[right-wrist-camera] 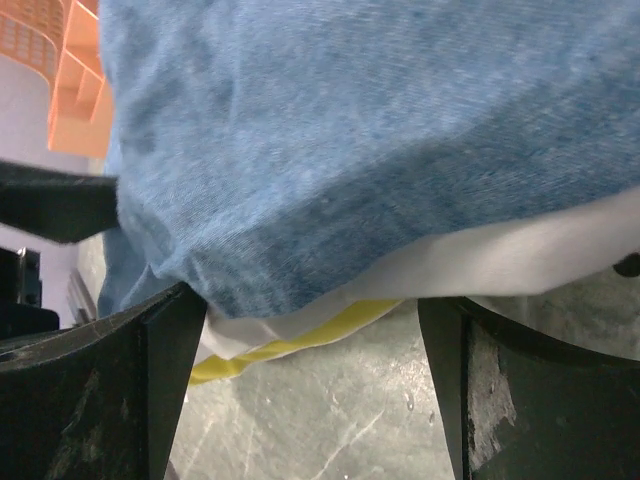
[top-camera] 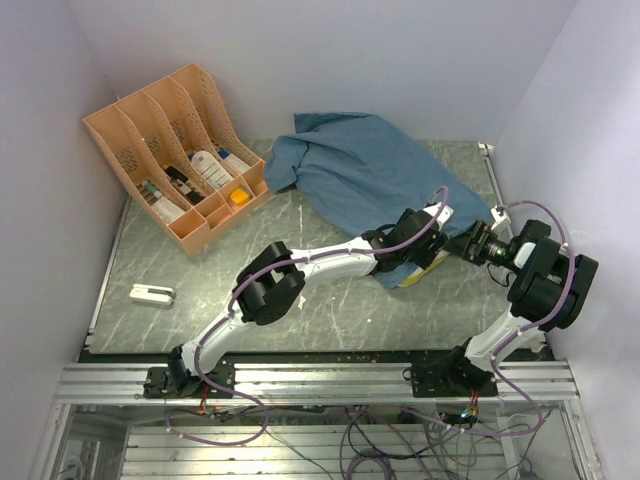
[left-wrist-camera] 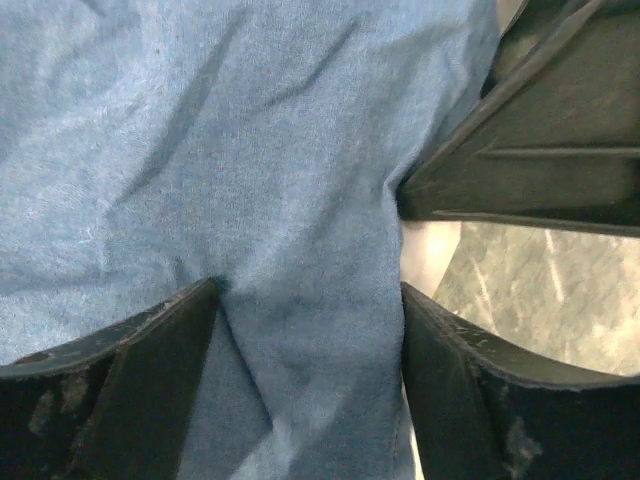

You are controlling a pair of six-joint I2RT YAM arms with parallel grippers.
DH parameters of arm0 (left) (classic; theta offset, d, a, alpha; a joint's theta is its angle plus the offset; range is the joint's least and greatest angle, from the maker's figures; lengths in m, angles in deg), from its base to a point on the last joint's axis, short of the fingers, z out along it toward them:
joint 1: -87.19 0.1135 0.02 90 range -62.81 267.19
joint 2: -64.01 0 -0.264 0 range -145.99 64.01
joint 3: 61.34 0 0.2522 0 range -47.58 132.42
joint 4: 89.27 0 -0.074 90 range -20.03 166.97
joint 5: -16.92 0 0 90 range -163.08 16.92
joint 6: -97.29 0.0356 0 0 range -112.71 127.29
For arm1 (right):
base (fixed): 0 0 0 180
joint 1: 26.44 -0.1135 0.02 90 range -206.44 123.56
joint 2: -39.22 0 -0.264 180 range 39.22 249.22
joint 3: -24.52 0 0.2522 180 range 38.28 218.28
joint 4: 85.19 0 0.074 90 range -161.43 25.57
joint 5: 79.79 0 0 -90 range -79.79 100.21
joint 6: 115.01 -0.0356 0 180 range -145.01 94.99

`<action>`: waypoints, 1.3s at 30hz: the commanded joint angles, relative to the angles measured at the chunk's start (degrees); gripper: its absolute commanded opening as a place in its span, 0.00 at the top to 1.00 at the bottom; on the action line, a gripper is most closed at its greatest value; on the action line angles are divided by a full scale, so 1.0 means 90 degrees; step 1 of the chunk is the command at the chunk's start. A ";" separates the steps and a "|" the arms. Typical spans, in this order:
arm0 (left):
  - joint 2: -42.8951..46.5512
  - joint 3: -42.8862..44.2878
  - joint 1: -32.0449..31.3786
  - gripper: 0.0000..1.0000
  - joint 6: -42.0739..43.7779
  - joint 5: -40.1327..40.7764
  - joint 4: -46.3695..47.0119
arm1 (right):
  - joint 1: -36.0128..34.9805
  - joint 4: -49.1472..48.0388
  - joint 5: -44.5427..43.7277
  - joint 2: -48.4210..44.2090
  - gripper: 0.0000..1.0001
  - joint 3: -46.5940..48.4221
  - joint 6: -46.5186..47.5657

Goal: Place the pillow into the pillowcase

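The blue pillowcase (top-camera: pixel 350 175) lies crumpled across the far middle of the table and covers nearly all of the pillow. Only a cream and yellow corner of the pillow (top-camera: pixel 422 274) pokes out at the near right. My left gripper (top-camera: pixel 418 255) rests on that end, open, with blue fabric (left-wrist-camera: pixel 250 150) spread between its fingers (left-wrist-camera: pixel 150 370). My right gripper (top-camera: pixel 478 243) faces it from the right, open and low over the table. In the right wrist view the white pillow (right-wrist-camera: pixel 520 255) with its yellow edge (right-wrist-camera: pixel 300 340) shows under the pillowcase (right-wrist-camera: pixel 350 130), just above the gap between the jaws.
An orange file organiser (top-camera: pixel 175 150) holding bottles stands at the back left. A small white object (top-camera: pixel 152 294) lies near the left front edge. Walls close in the table on the back, left and right. Both grippers sit close together at the pillow's near right corner.
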 commanded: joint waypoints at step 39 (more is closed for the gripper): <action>0.1736 0.0792 -0.0157 0.93 -0.1865 -0.4610 0.2140 | -0.2636 -0.8641 -0.2530 0.1029 0.97 -0.0002 -0.7913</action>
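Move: The pillowcase hem runs between the left hand's open fingers, about 1 cm ahead and 1 cm below; the pillow's bare yellow-edged corner lies some 6 cm back, 3 cm left and 5 cm lower. From the right hand, the near stretch of hem is roughly 5 cm ahead, 4 cm left and 2 cm up; the pillow's corner is about 7 cm back, 7 cm left and 3 cm down. Left hand pinches and lifts the pillowcase hem about 17 cm; right goes forward, up and left, closing. ##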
